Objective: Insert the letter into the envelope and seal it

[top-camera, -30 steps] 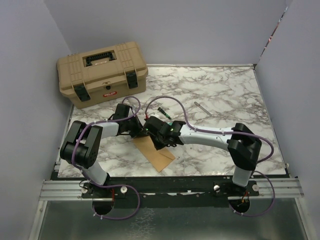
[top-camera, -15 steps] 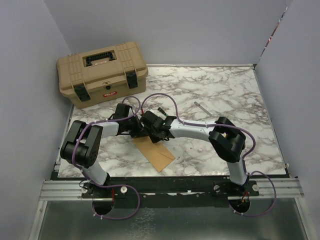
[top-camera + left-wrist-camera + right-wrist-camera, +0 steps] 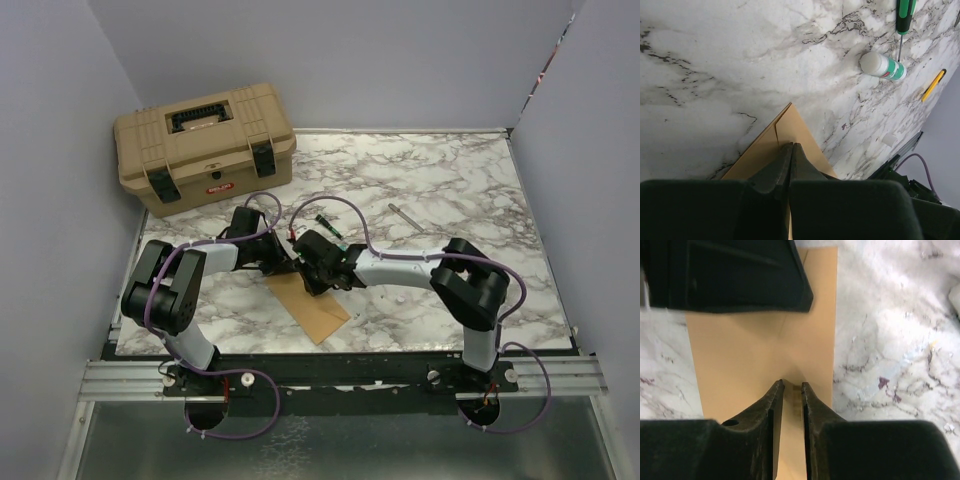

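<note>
The brown envelope (image 3: 320, 312) lies flat on the marble table, near the middle of its front half. In the left wrist view a fold line crosses the envelope (image 3: 797, 125) near its far corner. My left gripper (image 3: 284, 264) (image 3: 791, 145) is shut, its tips resting down on the paper with nothing between them. From the right, my right gripper (image 3: 309, 283) (image 3: 791, 385) hovers over the same envelope (image 3: 740, 355), jaws a narrow gap apart and empty. The left gripper's black body (image 3: 725, 275) fills the right wrist view's top left. No separate letter shows; it is hidden.
A tan toolbox (image 3: 205, 145) stands at the back left. A white and green glue stick (image 3: 882, 66), a green screwdriver (image 3: 904, 15) and a yellow utility knife lie beyond the envelope. A small metal rod (image 3: 404, 215) lies further right.
The right arm swung its elbow left and partly back, and its gripper stayed over the envelope with the jaws a little wider. The left arm has not moved.
</note>
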### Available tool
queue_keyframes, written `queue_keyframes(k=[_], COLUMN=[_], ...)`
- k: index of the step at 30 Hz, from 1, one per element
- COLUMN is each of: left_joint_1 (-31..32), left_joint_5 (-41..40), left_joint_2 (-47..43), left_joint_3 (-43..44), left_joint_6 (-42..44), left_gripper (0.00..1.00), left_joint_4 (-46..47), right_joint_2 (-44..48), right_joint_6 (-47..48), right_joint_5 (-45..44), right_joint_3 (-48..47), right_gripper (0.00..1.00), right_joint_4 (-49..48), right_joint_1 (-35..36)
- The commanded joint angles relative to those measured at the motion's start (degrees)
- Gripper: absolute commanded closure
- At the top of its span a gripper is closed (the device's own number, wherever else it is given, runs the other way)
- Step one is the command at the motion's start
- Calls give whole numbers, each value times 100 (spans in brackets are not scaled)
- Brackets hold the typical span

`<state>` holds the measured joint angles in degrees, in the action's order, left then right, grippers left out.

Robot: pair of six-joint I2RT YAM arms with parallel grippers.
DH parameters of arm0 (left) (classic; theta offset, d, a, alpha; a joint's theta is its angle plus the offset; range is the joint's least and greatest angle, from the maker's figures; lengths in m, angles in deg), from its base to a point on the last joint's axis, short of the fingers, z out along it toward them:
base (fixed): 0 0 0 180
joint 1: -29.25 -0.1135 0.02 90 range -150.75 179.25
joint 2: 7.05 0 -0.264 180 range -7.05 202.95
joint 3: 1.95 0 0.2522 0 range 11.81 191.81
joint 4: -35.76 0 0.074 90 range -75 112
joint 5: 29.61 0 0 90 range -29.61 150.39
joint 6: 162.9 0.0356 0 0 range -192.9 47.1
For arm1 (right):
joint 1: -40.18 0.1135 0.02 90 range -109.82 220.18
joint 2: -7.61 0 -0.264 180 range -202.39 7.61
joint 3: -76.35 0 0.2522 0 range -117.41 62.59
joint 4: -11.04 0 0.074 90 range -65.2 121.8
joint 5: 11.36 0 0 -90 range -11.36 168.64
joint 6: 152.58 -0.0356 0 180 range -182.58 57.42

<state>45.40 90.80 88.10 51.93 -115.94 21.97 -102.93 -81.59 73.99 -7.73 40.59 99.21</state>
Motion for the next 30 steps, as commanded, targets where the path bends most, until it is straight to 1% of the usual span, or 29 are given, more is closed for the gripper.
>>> queue_keyframes(k=[1, 6, 13, 16, 19, 22, 26, 30], left_joint_1=[20, 21, 21, 21, 21, 21, 23, 21], left_joint_5=[-648, -668, -673, -682, -669, -686, -682, -682], left_joint_2=[311, 350, 347, 347, 347, 368, 422, 439], left_joint_3=[-144, -162, -196, -184, -172, -178, -148, -66], left_joint_6=[200, 213, 240, 244, 251, 253, 277, 341], left_gripper=[100, 100, 100, 100, 100, 100, 100, 100], left_joint_4=[-425, -419, -425, -422, -422, -425, -417, -428], right_joint_2=[52, 76, -230, -244, -366, -97, 131, 514], right_joint_6=[111, 96, -70, -213, -526, -771, -1048, -1315], right_joint_5=[389, 251, -176, -219, -199, -42, -111, -136], right_joint_3=[838, 1020, 784, 787, 750, 1072, 1326, 1091], right_gripper=[78, 78, 78, 78, 78, 78, 79, 81], right_joint_4=[809, 1112, 1753, 2159, 2845, 2908, 3028, 3407], right_joint_1=[88, 335, 340, 338, 339, 340, 340, 339])
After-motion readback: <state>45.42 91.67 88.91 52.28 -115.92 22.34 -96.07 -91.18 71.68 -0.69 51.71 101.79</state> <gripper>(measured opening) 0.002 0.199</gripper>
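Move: The envelope's near right corner, where the right hand is heading, lies about 7 cm back and 10 cm to the right of that hand, roughly 1 cm lower; the envelope's middle is some 2 cm back of it. The glue stick lies about 12 cm ahead and 8 cm right, and the screwdriver some 18 cm ahead and 4 cm right. From the left hand, the same corner is about 13 cm back and 16 cm right. The envelope stays under the left hand's shut fingertips, which keep holding down its far end, while the right fingertips, slightly parted, rub along it towards its near right corner. The right hand goes some 7–8 cm to the right and back, pausing after about 2.5 cm, then sinking slightly and tilting about 10 degrees as it goes on. ##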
